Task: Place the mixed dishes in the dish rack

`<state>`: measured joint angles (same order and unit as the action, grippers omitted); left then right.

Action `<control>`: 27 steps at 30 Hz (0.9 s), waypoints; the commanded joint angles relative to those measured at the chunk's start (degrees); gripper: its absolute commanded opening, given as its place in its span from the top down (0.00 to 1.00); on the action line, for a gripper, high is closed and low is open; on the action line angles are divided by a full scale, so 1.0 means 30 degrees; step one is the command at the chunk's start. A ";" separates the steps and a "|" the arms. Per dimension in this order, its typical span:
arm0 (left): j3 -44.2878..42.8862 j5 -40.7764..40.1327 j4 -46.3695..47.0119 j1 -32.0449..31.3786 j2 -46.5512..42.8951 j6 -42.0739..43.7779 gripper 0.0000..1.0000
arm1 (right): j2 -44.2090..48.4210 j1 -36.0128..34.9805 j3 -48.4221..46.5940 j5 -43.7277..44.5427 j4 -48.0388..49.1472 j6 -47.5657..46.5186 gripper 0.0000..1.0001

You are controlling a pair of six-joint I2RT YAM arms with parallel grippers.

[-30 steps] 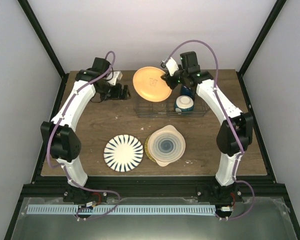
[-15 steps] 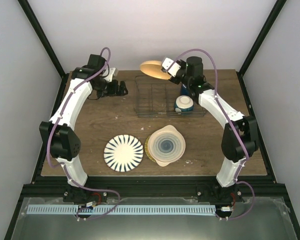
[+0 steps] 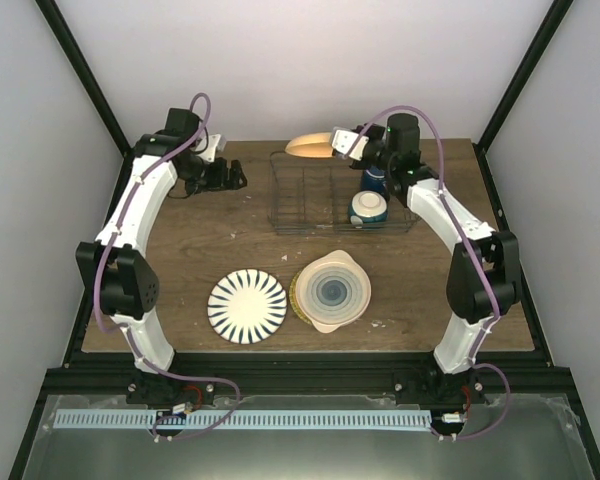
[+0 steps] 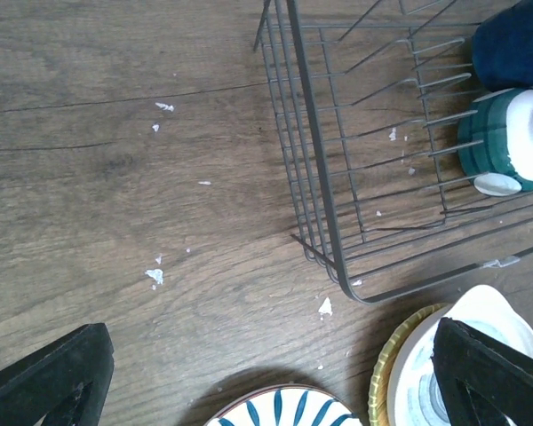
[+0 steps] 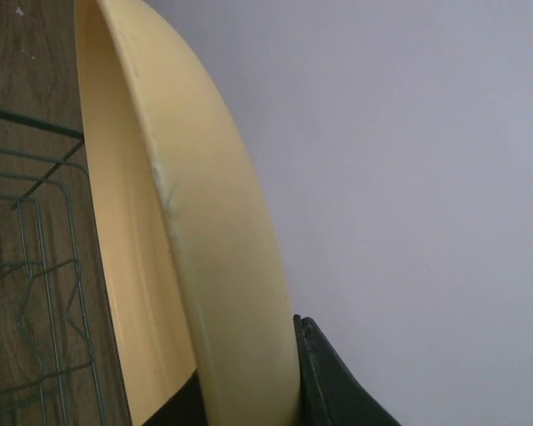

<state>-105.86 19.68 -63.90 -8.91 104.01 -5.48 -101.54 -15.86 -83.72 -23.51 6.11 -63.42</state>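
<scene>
My right gripper (image 3: 342,143) is shut on the rim of the orange-yellow plate (image 3: 310,146), which hangs edge-on above the far left edge of the wire dish rack (image 3: 310,210). The right wrist view shows the plate (image 5: 204,266) pinched between the dark fingers (image 5: 338,382). Inside the rack sit the white-and-blue bowl (image 3: 369,208) and the dark blue mug (image 3: 373,180). The cream ringed plate (image 3: 330,290) lies on the table in front of the rack. My left gripper (image 3: 235,177) hangs open and empty left of the rack.
A white plate with blue radial stripes (image 3: 247,306) lies left of the cream plate, which rests on a yellow-rimmed dish (image 4: 400,355). White crumbs (image 4: 155,275) dot the wooden table. The back wall is close behind the held plate.
My right gripper has carried the orange-yellow plate up and back, turning it from face-on to edge-on over the rack's far edge. My left arm has drawn back and left.
</scene>
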 commanded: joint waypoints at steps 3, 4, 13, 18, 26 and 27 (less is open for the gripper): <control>-0.0386 0.0346 -0.0233 0.0250 0.0568 0.0360 0.00 | -0.0625 0.0119 -0.1703 -0.1213 -0.1154 -0.1331 0.99; -0.0409 0.0367 -0.0248 0.0271 0.0574 0.0400 0.00 | -0.0701 0.0125 -0.1674 -0.1184 -0.1170 -0.1295 0.99; -0.0515 0.0402 -0.0343 0.0515 0.0877 0.0391 0.00 | -0.1372 -0.0025 -0.1218 -0.0766 -0.0939 -0.0864 0.99; -0.0706 0.0455 -0.0403 0.0559 0.1122 0.0404 0.00 | -0.1853 -0.0166 -0.0987 -0.0305 -0.0437 -0.0734 0.99; -0.0893 0.0529 -0.0466 0.0707 0.1445 0.0390 0.00 | -0.2588 -0.0337 -0.0862 -0.0052 0.0000 -0.0320 0.99; -0.0941 0.0522 -0.0475 0.0712 0.1493 0.0415 0.00 | -0.2705 -0.0409 -0.0858 0.0108 0.0053 -0.0307 0.99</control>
<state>-106.65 20.49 -64.95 -7.33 107.24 -4.86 -108.73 -16.25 -85.76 -23.92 2.98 -65.45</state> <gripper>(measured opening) 0.997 0.115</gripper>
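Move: The yellow plate, already held on edge by the right hand, is bound for the slots in the rack's left half. Their middle lies about 8 cm left of that hand, 6 cm back and some 25 cm below. At much the same depth, the blue mug in the rack stands roughly 7 cm right and 6 cm back, and the bowl 6 cm right and 12 cm back. From the empty left hand, those slots lie about 18 cm right, 1 cm ahead and 18 cm down. The yellow plate, still pinched at its rim, is carried down towards the rack's left half by the right hand, which sinks about 6 cm and drifts a little forward, slowly at first and then steadily. The fingers keep their grip and tip downward some 5 degrees. The open left hand only eases down about 2 cm beside the rack. ##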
